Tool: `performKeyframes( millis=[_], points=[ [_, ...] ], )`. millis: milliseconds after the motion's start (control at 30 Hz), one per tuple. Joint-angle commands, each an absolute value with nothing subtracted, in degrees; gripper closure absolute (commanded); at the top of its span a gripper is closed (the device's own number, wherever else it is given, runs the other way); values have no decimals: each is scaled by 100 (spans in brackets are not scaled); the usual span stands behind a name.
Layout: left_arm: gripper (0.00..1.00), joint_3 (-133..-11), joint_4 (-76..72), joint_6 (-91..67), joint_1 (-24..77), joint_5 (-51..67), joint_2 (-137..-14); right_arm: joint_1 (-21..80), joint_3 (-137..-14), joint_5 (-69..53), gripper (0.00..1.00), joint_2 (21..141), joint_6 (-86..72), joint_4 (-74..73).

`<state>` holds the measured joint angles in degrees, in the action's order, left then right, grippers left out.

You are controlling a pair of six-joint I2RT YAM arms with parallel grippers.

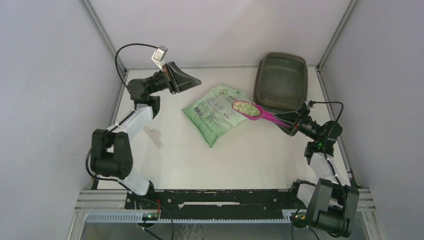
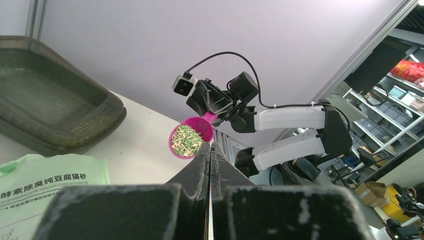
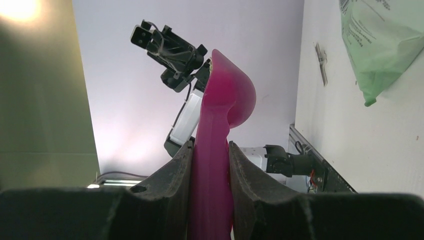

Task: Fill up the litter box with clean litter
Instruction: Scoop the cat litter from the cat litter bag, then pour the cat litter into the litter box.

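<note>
The litter box (image 1: 280, 81) is a dark grey-brown tray at the back right of the table, also seen in the left wrist view (image 2: 45, 115). My right gripper (image 1: 290, 122) is shut on the handle of a magenta scoop (image 1: 252, 111), whose bowl hangs over the right edge of the green bag (image 1: 215, 112), just short of the box. Clean litter (image 1: 246, 108) fills the bowl as pale green-beige granules (image 2: 186, 140). In the right wrist view the fingers clamp the scoop (image 3: 220, 115) from both sides. My left gripper (image 1: 197, 80) is shut and empty, raised at the back left.
A small pale strip (image 1: 154, 136) lies on the table in front of the left arm. Walls close in the table on the left, back and right. The metal rail (image 1: 225, 200) with the arm bases runs along the near edge.
</note>
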<state>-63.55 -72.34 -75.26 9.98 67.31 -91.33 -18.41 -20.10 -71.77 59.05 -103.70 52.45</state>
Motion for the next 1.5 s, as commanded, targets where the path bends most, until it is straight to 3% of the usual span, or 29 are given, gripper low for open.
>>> performKeyframes(
  millis=[0,400,567,600,633,667,700,800,933,1000,1233,1467],
  points=[
    [100,-6378,-7955,-7782,944,6706,-8918,-1793,-2246,-7006,100,5970,-10465,5817],
    [99,-6246,-7957,-7831,858,6707,-8794,-2041,-2931,-6750,100,7200,-10115,6075],
    [83,-6068,-7865,-7813,821,6661,-8666,-2365,-3696,-6635,100,8117,-10079,6217],
    [76,-6024,-7736,-7761,804,6640,-8632,-2442,-3852,-6609,100,8269,-10043,6192],
    [57,-5975,-7574,-7667,782,6610,-8585,-2516,-3994,-6571,100,8403,-10023,6152],
    [12,-5938,-7327,-7529,762,6579,-8527,-2594,-4129,-6522,100,8541,-10023,6145],
    [1,-5914,-6978,-7291,757,6527,-8466,-2658,-4258,-6469,100,8656,-9990,6103],
    [0,-5959,-5261,-6204,758,6313,-8220,-2820,-4688,-6355,100,8933,-9630,5609],
    [0,-6905,-866,-3588,764,5342,-8061,-2971,-5289,-6167,100,9109,-8515,4144],
    [0,-7477,530,-3009,748,4891,-8328,-3020,-5678,-5967,100,9076,-7526,3056],
    [0,-9222,2081,-3573,604,4297,-10126,-2925,-7326,-4554,100,8919,-4615,-990],
    [0,-10187,1306,-4285,563,4433,-11315,-2189,-8683,-2625,100,9226,-3042,-2808]
  ],
)
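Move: The right hand holds the loaded magenta scoop, its bowl out to the left. From it, the middle of the litter box lies about 34 cm ahead, 6 cm to the right and 20 cm below, and the litter bag some 18 cm ahead, 28 cm to the left and 23 cm below. From the left hand, shut and empty, the bag is about 11 cm ahead, 11 cm to the right and 35 cm down; the box is some 28 cm ahead, 46 cm right and 32 cm down. Keeping its grip on the scoop handle, the right hand carries the litter forward about 20 cm and 18 cm to the right at nearly constant height until the bowl is over the litter box, swinging some 30 degrees clockwise and, late on, tipping its left side down nearly 40 degrees to pour. Meanwhile the empty left hand first opens wide above the bag, then reaches forward about 17 cm and sinks nearly as far with its wrist turning down, coming closer to the bag without touching it. ##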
